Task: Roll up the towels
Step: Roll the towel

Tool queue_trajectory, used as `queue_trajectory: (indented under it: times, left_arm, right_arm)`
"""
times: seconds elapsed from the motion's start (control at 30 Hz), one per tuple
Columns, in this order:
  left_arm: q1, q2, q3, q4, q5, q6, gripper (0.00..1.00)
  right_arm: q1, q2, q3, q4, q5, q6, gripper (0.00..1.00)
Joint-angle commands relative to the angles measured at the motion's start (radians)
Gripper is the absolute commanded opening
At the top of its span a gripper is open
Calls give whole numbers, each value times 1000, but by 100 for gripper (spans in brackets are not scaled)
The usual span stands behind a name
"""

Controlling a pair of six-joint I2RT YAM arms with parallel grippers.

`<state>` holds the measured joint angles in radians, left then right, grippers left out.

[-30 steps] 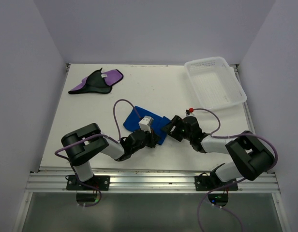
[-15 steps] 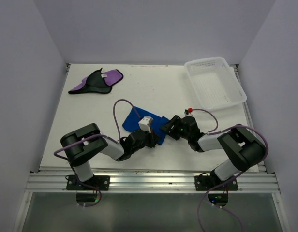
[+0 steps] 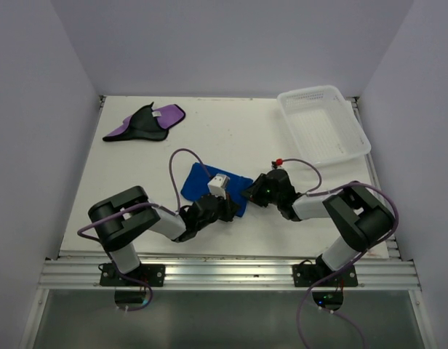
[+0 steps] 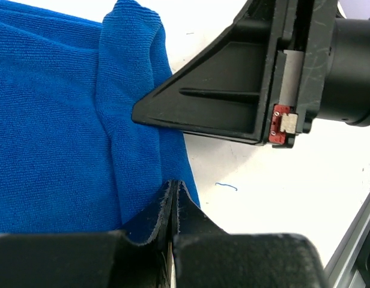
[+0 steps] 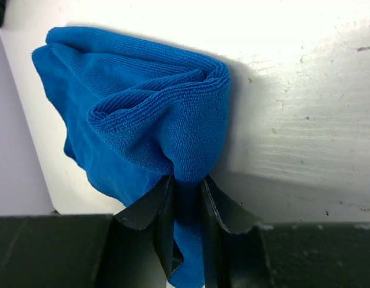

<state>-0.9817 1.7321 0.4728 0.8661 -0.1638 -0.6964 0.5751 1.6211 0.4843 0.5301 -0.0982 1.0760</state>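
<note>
The blue towel (image 3: 201, 182) lies on the table between my two arms, its right edge bunched into a raised fold (image 5: 155, 114). My right gripper (image 5: 186, 191) is shut on that fold, with cloth pinched between its fingers. In the top view the right gripper (image 3: 249, 195) sits at the towel's right corner. My left gripper (image 4: 173, 185) is shut, its tips resting at the near edge of the blue towel (image 4: 53, 120), and cloth is pinched between them. The purple towel (image 3: 148, 122), black side partly up, lies crumpled at the far left.
A white mesh basket (image 3: 333, 149) stands at the far right of the table. The right gripper's black body (image 4: 233, 96) lies close in front of my left fingertips. Purple cables loop over the table near both wrists.
My right gripper has closed from open onto the blue towel's right edge, bunching it into a fold. The right arm has edged slightly farther in. The left arm has stayed put.
</note>
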Motion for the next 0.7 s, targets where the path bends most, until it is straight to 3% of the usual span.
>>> queue_trajectory:
  times: [0.0, 0.07, 0.37, 0.67]
  left_arm:
    - [2, -52, -8, -48, -2, 5, 0]
    - [2, -77, -14, -74, -16, 5, 0]
    - [3, -385, -89, -263, -193, -25, 0]
    - [26, -364, -102, -311, -229, -66, 0]
  right_arm:
    - [-1, 26, 48, -233, 67, -79, 14]
    - [-3, 3, 75, -303, 97, -116, 7]
    - [-3, -23, 310, -722, 163, -318, 0]
    - [22, -33, 477, -1036, 371, -458, 2]
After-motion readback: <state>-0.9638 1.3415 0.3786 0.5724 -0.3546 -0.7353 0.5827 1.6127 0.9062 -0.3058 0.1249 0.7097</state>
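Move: The right hand already pinches the blue towel's folded right end; the towel's middle lies about 10 cm to its left and 2 cm ahead, slightly below, and the white basket about 23 cm ahead and 25 cm to its right. The left hand's shut fingers rest at the towel's near right part, the towel's middle roughly 7 cm ahead and 7 cm to their left, slightly lower. Keeping its pinch, the right hand drags about 5 cm right, rolling left-side-down; the left lifts off and swings left. ##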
